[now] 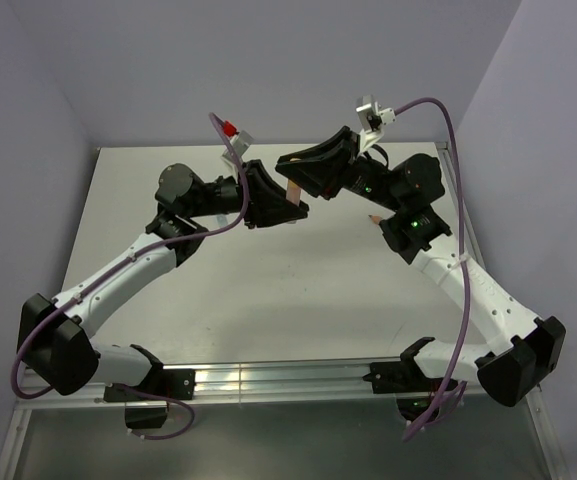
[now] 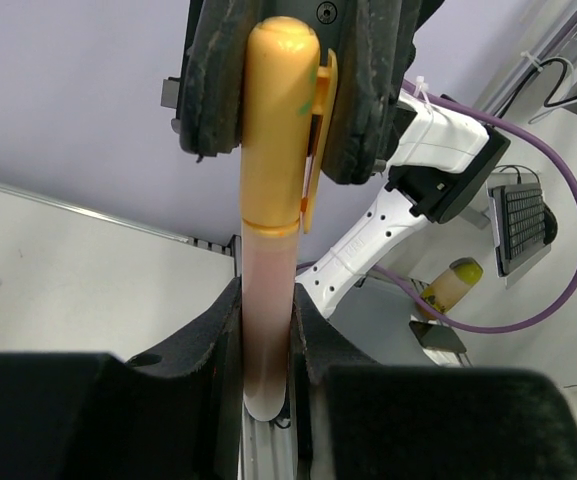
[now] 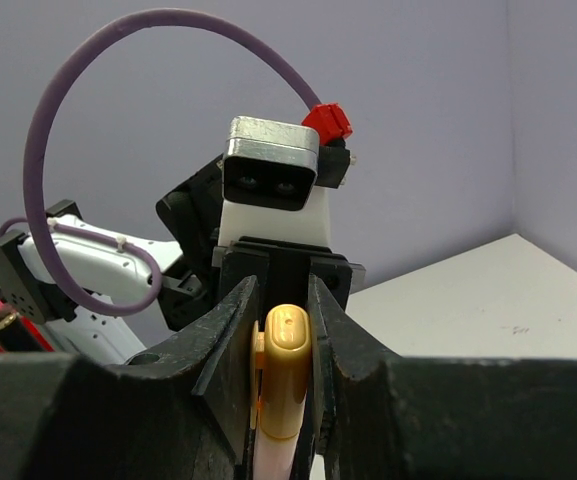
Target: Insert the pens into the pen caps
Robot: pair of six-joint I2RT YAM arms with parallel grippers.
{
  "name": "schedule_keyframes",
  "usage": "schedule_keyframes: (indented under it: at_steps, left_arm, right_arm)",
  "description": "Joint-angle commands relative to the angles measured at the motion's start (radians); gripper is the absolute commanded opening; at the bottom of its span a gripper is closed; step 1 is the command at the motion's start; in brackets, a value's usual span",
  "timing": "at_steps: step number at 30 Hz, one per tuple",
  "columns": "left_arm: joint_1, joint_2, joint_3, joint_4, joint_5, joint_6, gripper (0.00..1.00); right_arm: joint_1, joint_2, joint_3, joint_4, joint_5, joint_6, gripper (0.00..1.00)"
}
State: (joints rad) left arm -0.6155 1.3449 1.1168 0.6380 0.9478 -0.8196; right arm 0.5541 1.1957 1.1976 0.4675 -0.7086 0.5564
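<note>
A pale pink pen (image 2: 266, 320) with an orange cap (image 2: 278, 120) on its end is held in the air between both grippers. My left gripper (image 2: 265, 300) is shut on the pale pen body. The fingers (image 2: 213, 90) of the right gripper, seen from the left wrist, clamp the cap. In the right wrist view my right gripper (image 3: 284, 310) is shut on the orange cap (image 3: 286, 375), and the pen body (image 3: 278, 462) runs down out of it. From above, the pen (image 1: 294, 190) bridges the left gripper (image 1: 280, 208) and the right gripper (image 1: 298, 172) above the table's far middle.
A small pinkish pen-like thing (image 1: 373, 216) lies on the white table (image 1: 268, 290) under the right arm. Purple cables loop over both wrists. Walls close in the table at the back and both sides. A pale blue pen-like thing shows on the table by the left arm.
</note>
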Motion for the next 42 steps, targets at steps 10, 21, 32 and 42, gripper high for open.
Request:
schedule_keyframes:
  at_steps: [10, 21, 32, 42]
  left_arm:
    - [0.042, -0.041, 0.163, 0.074, -0.219, 0.001, 0.0]
    - [0.065, -0.013, 0.209, 0.104, -0.208, -0.023, 0.0]
    - [0.076, 0.005, 0.212, 0.109, -0.19, -0.038, 0.0]
    - [0.02, -0.023, -0.02, -0.049, -0.231, 0.028, 0.0]
  right_arm:
    - [0.107, 0.016, -0.095, -0.165, -0.261, -0.024, 0.0]
    - [0.139, 0.019, -0.131, -0.139, -0.273, -0.01, 0.0]
    - [0.153, 0.012, -0.109, -0.238, -0.198, -0.053, 0.0]
    - [0.063, -0.021, 0.232, -0.452, 0.505, -0.092, 0.73]
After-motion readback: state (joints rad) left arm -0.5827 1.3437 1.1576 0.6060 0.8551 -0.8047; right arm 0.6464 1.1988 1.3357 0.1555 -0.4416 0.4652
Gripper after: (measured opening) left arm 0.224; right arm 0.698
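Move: The yellow cap, still in the right fingers, stands about 6 cm above and 3 cm ahead of the left gripper, level sideways. The pen body in the left fingers has its middle some 4 cm below and 2 cm back of the right gripper. Far below on the table, from the left gripper, an orange-tipped pen lies about 27 cm ahead and 23 cm right, and a capped pen 27 cm ahead and 20 cm left. Keep the pen body pinched in the left fingers and the cap in the right, bearing them together while both hands ease about 1 cm back and up. Then open the right fingers wide to let go of the cap, swinging that hand forward about 3 cm and clockwise some 10 degrees; let the left spring forward a similar distance, its grip kept. ##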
